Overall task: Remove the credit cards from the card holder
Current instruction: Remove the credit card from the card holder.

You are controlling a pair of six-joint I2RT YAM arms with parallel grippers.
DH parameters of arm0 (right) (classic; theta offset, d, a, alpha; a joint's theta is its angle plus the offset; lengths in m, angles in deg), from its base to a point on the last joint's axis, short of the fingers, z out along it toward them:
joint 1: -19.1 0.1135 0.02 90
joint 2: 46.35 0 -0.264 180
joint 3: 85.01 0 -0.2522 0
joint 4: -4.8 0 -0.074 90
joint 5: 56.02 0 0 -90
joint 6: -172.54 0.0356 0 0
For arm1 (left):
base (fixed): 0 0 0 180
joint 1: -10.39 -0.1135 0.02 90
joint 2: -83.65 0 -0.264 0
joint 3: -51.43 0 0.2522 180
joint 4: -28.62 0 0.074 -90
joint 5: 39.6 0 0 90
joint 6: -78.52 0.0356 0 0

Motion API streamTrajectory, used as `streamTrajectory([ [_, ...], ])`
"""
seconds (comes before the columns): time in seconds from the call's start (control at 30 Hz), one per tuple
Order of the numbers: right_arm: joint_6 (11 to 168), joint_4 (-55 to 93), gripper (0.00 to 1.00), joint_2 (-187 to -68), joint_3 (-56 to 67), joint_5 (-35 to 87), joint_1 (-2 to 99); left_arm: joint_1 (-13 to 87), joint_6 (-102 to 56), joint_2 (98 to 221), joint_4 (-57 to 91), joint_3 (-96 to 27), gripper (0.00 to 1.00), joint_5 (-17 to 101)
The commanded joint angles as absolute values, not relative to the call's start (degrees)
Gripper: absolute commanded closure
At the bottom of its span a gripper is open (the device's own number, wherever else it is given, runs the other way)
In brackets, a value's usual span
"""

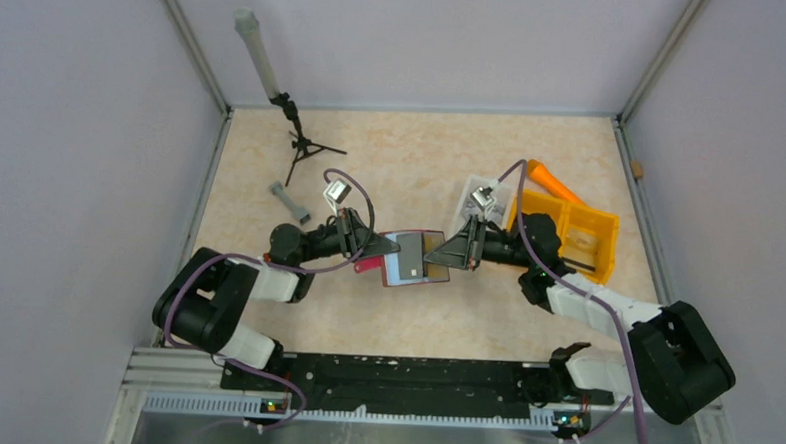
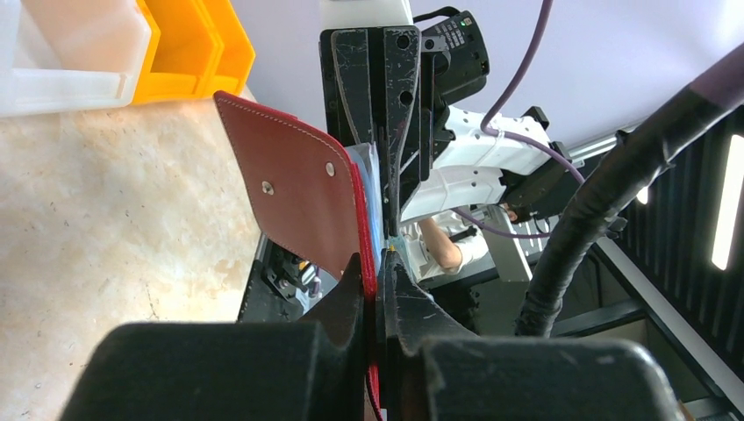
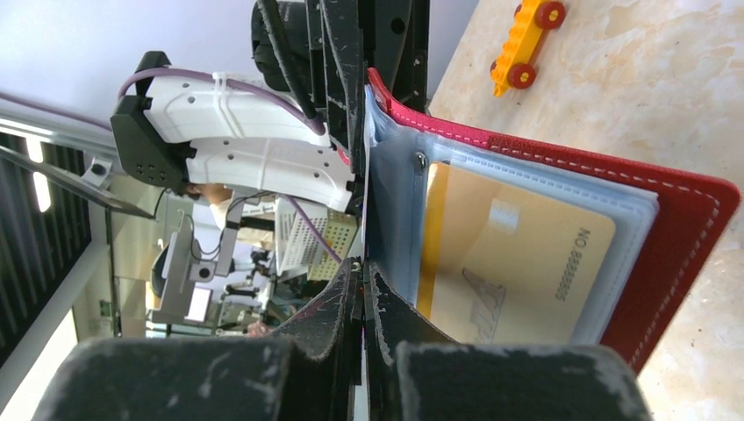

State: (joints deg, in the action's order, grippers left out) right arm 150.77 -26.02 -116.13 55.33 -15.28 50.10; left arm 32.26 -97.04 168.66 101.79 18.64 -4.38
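Observation:
The card holder (image 1: 399, 266) hangs opened above the table's middle, held between both arms. Its dark red cover (image 2: 298, 189) runs edge-on into my left gripper (image 2: 379, 261), which is shut on the red rim. In the right wrist view the pale inner sleeves (image 3: 399, 210) fan out from the red cover (image 3: 689, 237). A tan-yellow credit card (image 3: 518, 254) sits inside a clear sleeve. My right gripper (image 3: 362, 274) is shut on a thin inner leaf at the holder's fold, beside that card. Whether a card lies in the pinched leaf is hidden. A grey card is visible.
A yellow two-compartment tray (image 1: 581, 235) stands at the right with an orange cone (image 1: 551, 179) behind it. A white tray (image 2: 70, 53) lies beside it. A small tripod (image 1: 304, 148) and a grey bar (image 1: 290, 202) are at the back left. A yellow toy car (image 3: 525, 39) lies on the table.

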Motion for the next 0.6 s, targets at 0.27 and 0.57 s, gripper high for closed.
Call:
streamTrajectory([
  [0.27, 150.53, -29.37, 1.00, -112.94, 55.99, -16.91, 47.84, 32.14, -96.79, 167.71, 107.56, 17.19, 1.00, -3.48],
  [0.57, 151.85, -32.45, 0.77, -115.30, 55.06, -18.27, 47.91, 32.92, -96.55, 167.70, 107.58, 16.71, 1.00, -3.12],
])
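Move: The right fingers already pinch the grey card's right edge; the card's middle lies about 3 cm to their left, level fore and aft. The holder's middle is about 2 cm left and 2 cm below, the gold card about 2 cm to the right and 4 cm below, and the white bin about 11 cm ahead, 13 cm right and some 18 cm below. From the left hand, which grips the holder, the grey card's middle is about 3 cm right and 1 cm back. Draw the right gripper about 1 cm to the right and slightly up, away from the left hand, tugging the pinched grey card towards the holder's open right side. Stop there and part the fingers modestly, so they let go of the card's edge but stay around it. Keep the left gripper still and shut on the holder's left part. ##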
